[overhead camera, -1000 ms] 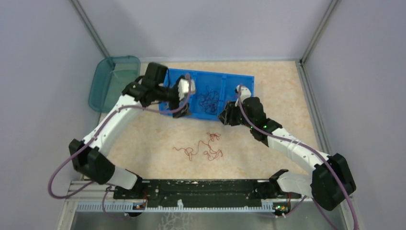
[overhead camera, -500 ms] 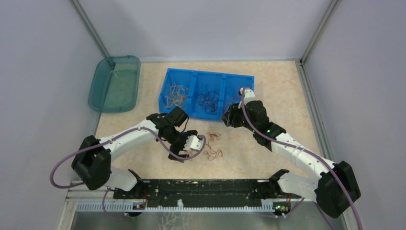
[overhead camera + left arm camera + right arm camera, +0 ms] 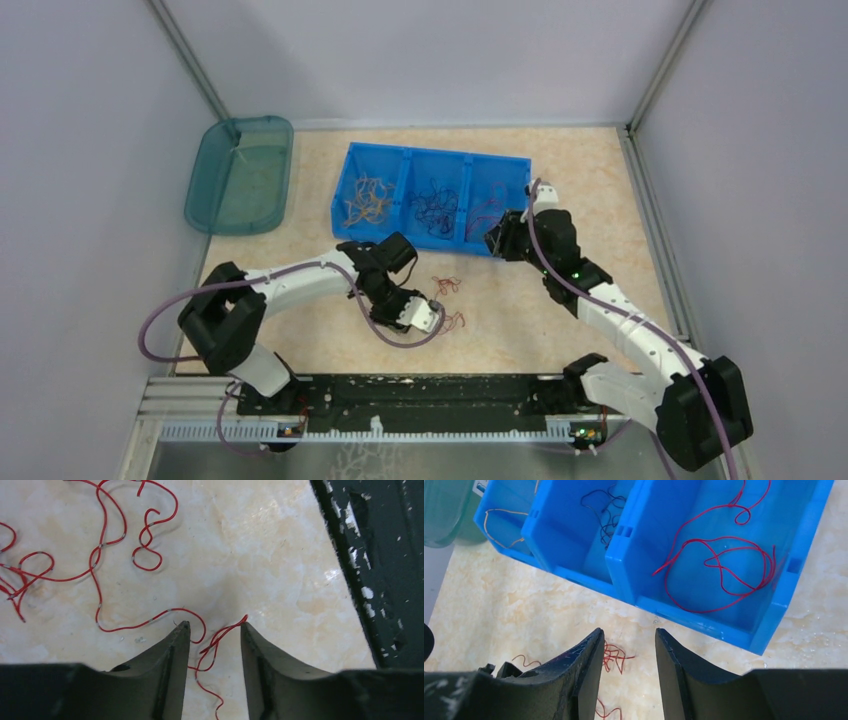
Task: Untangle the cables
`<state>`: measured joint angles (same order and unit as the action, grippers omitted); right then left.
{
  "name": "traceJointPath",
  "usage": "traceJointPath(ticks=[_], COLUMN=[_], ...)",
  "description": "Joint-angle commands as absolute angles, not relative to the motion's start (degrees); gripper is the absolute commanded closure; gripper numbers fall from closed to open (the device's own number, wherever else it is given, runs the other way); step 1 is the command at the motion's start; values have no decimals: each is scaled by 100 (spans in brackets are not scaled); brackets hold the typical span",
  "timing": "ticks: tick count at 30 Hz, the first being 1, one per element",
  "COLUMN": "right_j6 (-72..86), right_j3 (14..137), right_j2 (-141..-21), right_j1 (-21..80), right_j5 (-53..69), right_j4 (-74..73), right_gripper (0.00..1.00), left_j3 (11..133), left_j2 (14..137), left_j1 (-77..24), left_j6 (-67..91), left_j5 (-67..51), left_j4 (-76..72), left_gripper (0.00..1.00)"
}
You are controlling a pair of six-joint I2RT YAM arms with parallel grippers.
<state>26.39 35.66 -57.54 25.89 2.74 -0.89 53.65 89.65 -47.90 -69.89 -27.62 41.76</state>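
Note:
Loose red cables (image 3: 447, 286) lie tangled on the beige table, seen closer in the left wrist view (image 3: 100, 555). My left gripper (image 3: 431, 316) is low over them, its jaws (image 3: 212, 628) open with a red strand lying between the fingers, untouched by either pad. In the blue three-part bin (image 3: 440, 160), orange cables (image 3: 365, 200) fill the left part, dark ones (image 3: 435, 205) the middle, and red ones (image 3: 719, 565) the right. My right gripper (image 3: 498, 243) hovers at the bin's front right corner. Its jaws (image 3: 628, 632) are open and empty.
A teal tub (image 3: 240, 175) stands at the back left by the wall. The black rail (image 3: 430, 390) runs along the near edge, close to my left gripper (image 3: 380, 570). Grey walls close in both sides.
My left arm swung from the bin's left part down to the red cables on the table, and its jaws narrowed. My right gripper slid right along the bin's front.

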Motion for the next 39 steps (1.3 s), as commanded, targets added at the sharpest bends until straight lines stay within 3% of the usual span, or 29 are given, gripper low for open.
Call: traceJointPath(ticks=[1, 3, 7, 11, 19, 29, 39], right_j6=[2698, 2714, 2751, 2731, 2409, 2376, 1927], right_j3=[3578, 3564, 3564, 3578, 3371, 2688, 2558], right_j2=[-5627, -5656, -5704, -5662, -5582, -5221, -5057], right_j1=[2489, 2464, 2427, 2417, 2426, 2462, 3306], right_j5=[380, 405, 467, 630, 2304, 4133, 4331], right_j4=[58, 97, 169, 358, 1791, 3661, 4181], right_gripper=[57, 58, 59, 59, 53, 39, 31], left_j3=[5575, 5596, 5693, 6415, 9231, 10313, 10411], left_j2=[9093, 9098, 8996, 8751, 8519, 8128, 7673], left_j1=[-4999, -5071, -5097, -5091, -5081, -5056, -5000], left_j6=[-7434, -7464, -7535, -7496, -6540, -5399, -4624], left_j5=[-2902, -2856, -2759, -2621, -3875, -4148, -4329], left_j4=[4552, 4715, 5062, 5899, 7689, 7668, 6510], left_gripper=[60, 77, 99, 100, 100, 100, 100])
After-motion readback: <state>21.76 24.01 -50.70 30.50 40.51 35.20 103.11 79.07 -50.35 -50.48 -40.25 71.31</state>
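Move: The bunched strand of red cable that the left hand goes for lies between its open fingertips, about 1 cm below and 2 cm back of it. The same cable's near loop is some 9 cm to this hand's right, level with it; its far loop is 8 cm right and 7 cm ahead. From the right hand, the strand lies about 16 cm back, 17 cm left and 14 cm lower; the blue tray's middle is roughly 9 cm ahead, 12 cm left and 12 cm lower. The red cable's bunched strand is pinched as the left fingers ease back a little and shut, then carried up about 30 cm, drifting slightly right, with the fingertips swinging out to the right. Once the lift is under way, the right hand leaves the tray, going back, left and up about 15 cm towards the left hand, turning some 45 degrees counter-clockwise, tipping its fingers upward and opening wider, without touching the cable. ##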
